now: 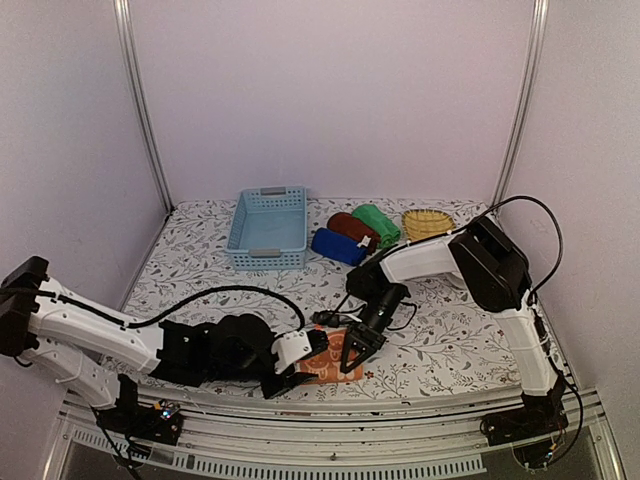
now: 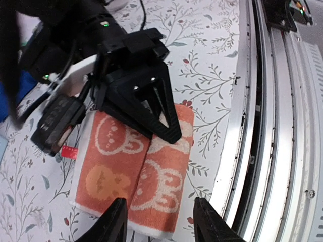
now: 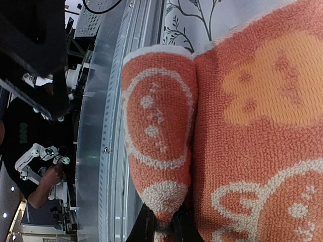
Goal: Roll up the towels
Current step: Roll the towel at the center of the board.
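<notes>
An orange towel with a white pattern [image 1: 337, 362] lies near the table's front edge, its front part turned over into a roll [image 2: 161, 184]. My right gripper [image 1: 358, 352] is shut on the far end of that roll [image 3: 159, 126], with the cloth pinched between its black fingers [image 3: 151, 229]. In the left wrist view it shows as a black wedge [image 2: 151, 108] on the towel. My left gripper [image 2: 161, 224] is open, its fingertips [image 2: 115, 222] standing either side of the roll's near end. Blue [image 1: 338, 246], maroon [image 1: 352, 229] and green [image 1: 377, 224] towels lie rolled at the back.
A light blue plastic basket [image 1: 268, 228] stands at the back centre and a yellow wicker tray [image 1: 428, 223] at the back right. The metal rail of the table's front edge [image 2: 262, 131] runs close beside the orange towel. A black cable [image 1: 235, 291] crosses the patterned tabletop.
</notes>
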Tool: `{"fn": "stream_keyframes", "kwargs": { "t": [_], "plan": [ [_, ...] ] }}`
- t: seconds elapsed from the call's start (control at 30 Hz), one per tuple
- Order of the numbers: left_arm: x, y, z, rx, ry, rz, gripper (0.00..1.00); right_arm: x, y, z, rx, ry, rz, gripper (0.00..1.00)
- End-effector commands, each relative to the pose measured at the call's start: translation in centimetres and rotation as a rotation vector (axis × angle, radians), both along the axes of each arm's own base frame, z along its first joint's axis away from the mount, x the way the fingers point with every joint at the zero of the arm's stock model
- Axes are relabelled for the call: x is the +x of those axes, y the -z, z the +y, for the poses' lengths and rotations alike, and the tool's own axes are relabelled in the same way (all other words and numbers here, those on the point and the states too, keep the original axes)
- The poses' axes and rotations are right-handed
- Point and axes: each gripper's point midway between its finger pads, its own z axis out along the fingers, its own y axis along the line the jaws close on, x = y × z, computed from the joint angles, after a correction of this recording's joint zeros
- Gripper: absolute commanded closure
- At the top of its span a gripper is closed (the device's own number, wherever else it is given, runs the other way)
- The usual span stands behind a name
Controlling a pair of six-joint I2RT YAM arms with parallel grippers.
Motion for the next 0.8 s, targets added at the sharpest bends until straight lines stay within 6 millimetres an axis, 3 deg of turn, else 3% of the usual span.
{"fn": "stream_keyframes", "kwargs": {
  "t": [0.0,0.2,0.43,0.5,0.6,0.67,0.77],
  "plan": [
    [-0.6,0.8,-2.5,0.083,0.109,-0.093,0.52,-0.2,3.6,-1.5,-0.137,-0.028,-0.005,0.93],
    [0.0,4.5,-4.0,0.239,0.144,-0.113,0.53,-0.2,3.4,-1.4,-0.147,-0.015,0.012,0.93],
    [1.0,8.0,-3.3,0.388,0.111,-0.156,0.58,0.0,1.7,-0.9,-0.113,-0.008,0.025,0.92],
    [1.4,8.6,-3.0,0.433,0.088,-0.188,0.64,0.0,0.7,-0.7,-0.096,-0.007,0.025,0.90],
    [1.4,8.9,-2.7,0.446,0.075,-0.195,0.72,0.3,-1.1,-0.6,-0.058,-0.013,0.015,0.77],
    [1.2,8.8,-2.8,0.428,0.077,-0.181,0.77,1.2,-4.1,-0.1,0.025,-0.008,-0.035,0.68],
    [0.7,8.2,-3.1,0.383,0.090,-0.163,0.81,2.6,-5.6,0.6,0.077,0.015,-0.072,0.59]
  ]
}}
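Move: The towel's thick rolled near edge lies about 7 cm below the left hand, some 4 cm to its right and 2 cm ahead; the towel's flat part lies about 8 cm ahead of this hand, 4 cm right and 9 cm down. The blue towel lies roughly 35 cm ahead of the left hand, 5 cm right and 7 cm lower. The right hand already pinches the rolled edge, whose middle lies about 3 cm to its left, level with it in reach and height. The towel's rolled edge is taken over by the left hand, which sinks about 7 cm and shifts some 4 cm right, its wrist turning some 20 degrees so its left side rises, then closes its fingers around the roll just left of the right hand's grip. The right hand holds still until late, then opens and starts to lift, by about 2 cm. ##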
